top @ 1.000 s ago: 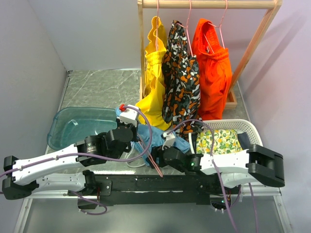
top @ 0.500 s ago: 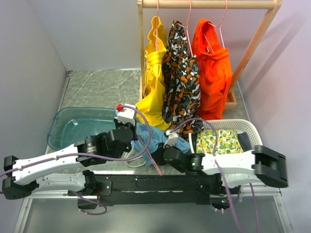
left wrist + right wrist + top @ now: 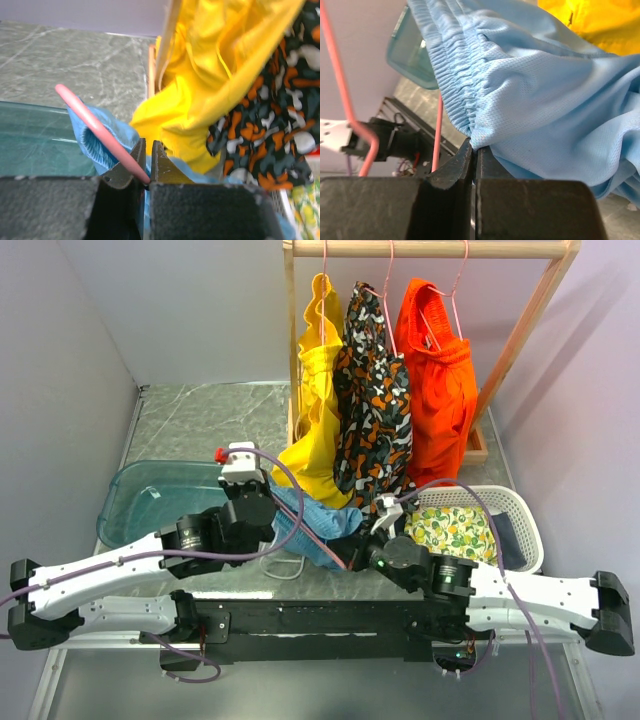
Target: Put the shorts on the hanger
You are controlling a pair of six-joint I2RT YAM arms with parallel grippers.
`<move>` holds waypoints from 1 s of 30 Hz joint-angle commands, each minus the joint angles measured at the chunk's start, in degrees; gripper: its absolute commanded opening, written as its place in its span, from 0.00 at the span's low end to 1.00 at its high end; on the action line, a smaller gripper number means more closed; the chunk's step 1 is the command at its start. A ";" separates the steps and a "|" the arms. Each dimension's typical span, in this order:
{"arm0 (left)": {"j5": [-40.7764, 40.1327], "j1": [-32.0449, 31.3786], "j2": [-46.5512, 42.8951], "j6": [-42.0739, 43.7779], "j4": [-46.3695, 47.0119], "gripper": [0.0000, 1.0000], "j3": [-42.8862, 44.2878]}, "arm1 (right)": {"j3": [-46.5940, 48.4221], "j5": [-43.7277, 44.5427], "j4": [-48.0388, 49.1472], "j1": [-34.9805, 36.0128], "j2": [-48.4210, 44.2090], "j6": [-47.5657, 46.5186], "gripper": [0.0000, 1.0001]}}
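The light-blue shorts (image 3: 318, 521) hang stretched between my two grippers just in front of the clothes rack. My left gripper (image 3: 262, 508) is shut on the pink wire hanger (image 3: 94, 126). The wire runs up and left out of the jaws, with the shorts' gathered waistband (image 3: 92, 146) draped behind it. My right gripper (image 3: 358, 540) is shut on the edge of the shorts' waistband (image 3: 470, 107), and the blue fabric (image 3: 545, 95) spreads above the jaws. The hanger's wire (image 3: 437, 131) shows to the left, below the shorts. The left gripper (image 3: 148, 149) sits right under a yellow garment.
A wooden rack (image 3: 430, 248) at the back holds a yellow garment (image 3: 318, 400), a patterned one (image 3: 372, 400) and orange shorts (image 3: 440, 390) on pink hangers. A teal tub (image 3: 150, 500) lies at left. A white basket (image 3: 515, 508) with a lemon-print cloth (image 3: 450, 530) is at right.
The left gripper has moved up and left with the hanger. The right arm has stretched out and its gripper has shifted right, pulling the shorts wider between them.
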 commanded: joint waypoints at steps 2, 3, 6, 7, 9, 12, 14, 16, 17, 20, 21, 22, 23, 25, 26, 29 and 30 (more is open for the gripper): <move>-9.13 3.63 1.61 -4.42 -1.30 0.01 4.15 | -0.90 -1.90 -5.06 -0.42 -6.51 -1.54 0.00; -8.69 4.07 1.70 -4.16 -0.60 0.01 3.71 | -0.90 -1.82 -5.95 -0.68 -7.22 -1.37 0.00; -7.90 6.18 0.82 -1.96 2.92 0.01 2.31 | -0.73 -2.51 -8.50 -1.21 -9.59 -1.19 0.00; -7.55 7.23 0.73 -1.52 3.36 0.01 2.13 | -0.64 -2.69 -9.29 -1.65 -10.90 -1.19 0.00; -7.55 7.94 0.73 -1.61 3.71 0.01 1.78 | -0.46 -3.57 -9.91 -2.17 -12.75 -0.84 0.00; -7.90 8.29 0.56 -1.34 5.20 0.01 0.64 | 0.41 -4.27 -11.49 -3.58 -14.42 -0.32 0.00; -8.07 8.29 0.20 -0.82 6.34 0.01 -0.76 | 1.55 -6.11 -12.64 -5.77 -14.78 -0.23 0.00; -8.42 8.29 0.03 -1.34 6.88 0.01 -1.47 | 2.52 -9.09 -13.25 -7.44 -14.78 -0.05 0.00; -8.77 8.29 -0.15 -1.34 7.22 0.01 -2.35 | 3.48 -10.41 -13.60 -9.37 -14.61 -0.14 0.00; -10.26 8.38 -0.15 -1.78 8.28 0.01 -3.75 | 5.24 -15.06 -13.78 -11.75 -13.38 0.30 0.00; -10.70 8.38 -0.15 -2.04 8.54 0.01 -4.20 | 5.68 -16.13 -13.78 -13.15 -12.68 0.47 0.00; -11.32 8.38 -0.06 -2.74 9.07 0.01 -4.46 | 6.30 -17.53 -13.52 -13.77 -12.41 0.74 0.00; -12.63 8.38 0.37 -3.27 9.07 0.01 -4.90 | 6.56 -20.42 -13.17 -14.39 -12.15 1.26 0.00; -14.39 8.38 0.90 -5.89 8.20 0.01 -5.08 | 7.18 -23.16 -12.38 -15.97 -11.71 1.97 0.00; -15.36 8.38 1.60 -6.87 7.67 0.01 -4.99 | 7.27 -25.70 -12.29 -16.41 -11.71 2.58 0.00; -18.35 8.64 3.53 -12.84 2.59 0.01 -3.59 | 7.88 -29.40 -12.02 -17.73 -11.53 3.46 0.00; -19.66 8.64 4.24 -17.29 0.83 0.01 -2.98 | 8.06 -31.41 -12.11 -18.26 -11.36 3.73 0.00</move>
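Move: The shorts' waistband corner pinched in the right hand must go over the hanger's free end, some 5 cm back and 1 cm to the right of that hand, slightly above it. The yellow hem is about 13 cm ahead and 4 cm left, the white basket 28 cm right and 1 cm ahead. From the left hand, gripping the hanger by its hook neck, the corner lies about 11 cm back, 13 cm right, 12 cm lower; the teal bin 20 cm left, 3 cm back. The pinched waistband corner is drawn to the right by about 4 cm and lifted as much, the right hand tipping slightly and keeping its hold. Meanwhile the hanger, still held at the neck, is carried forward and left some 5 cm, turning about 20 degrees counter-clockwise so that its free end swings forward towards that corner; the left hand sinks a little in the second half. ##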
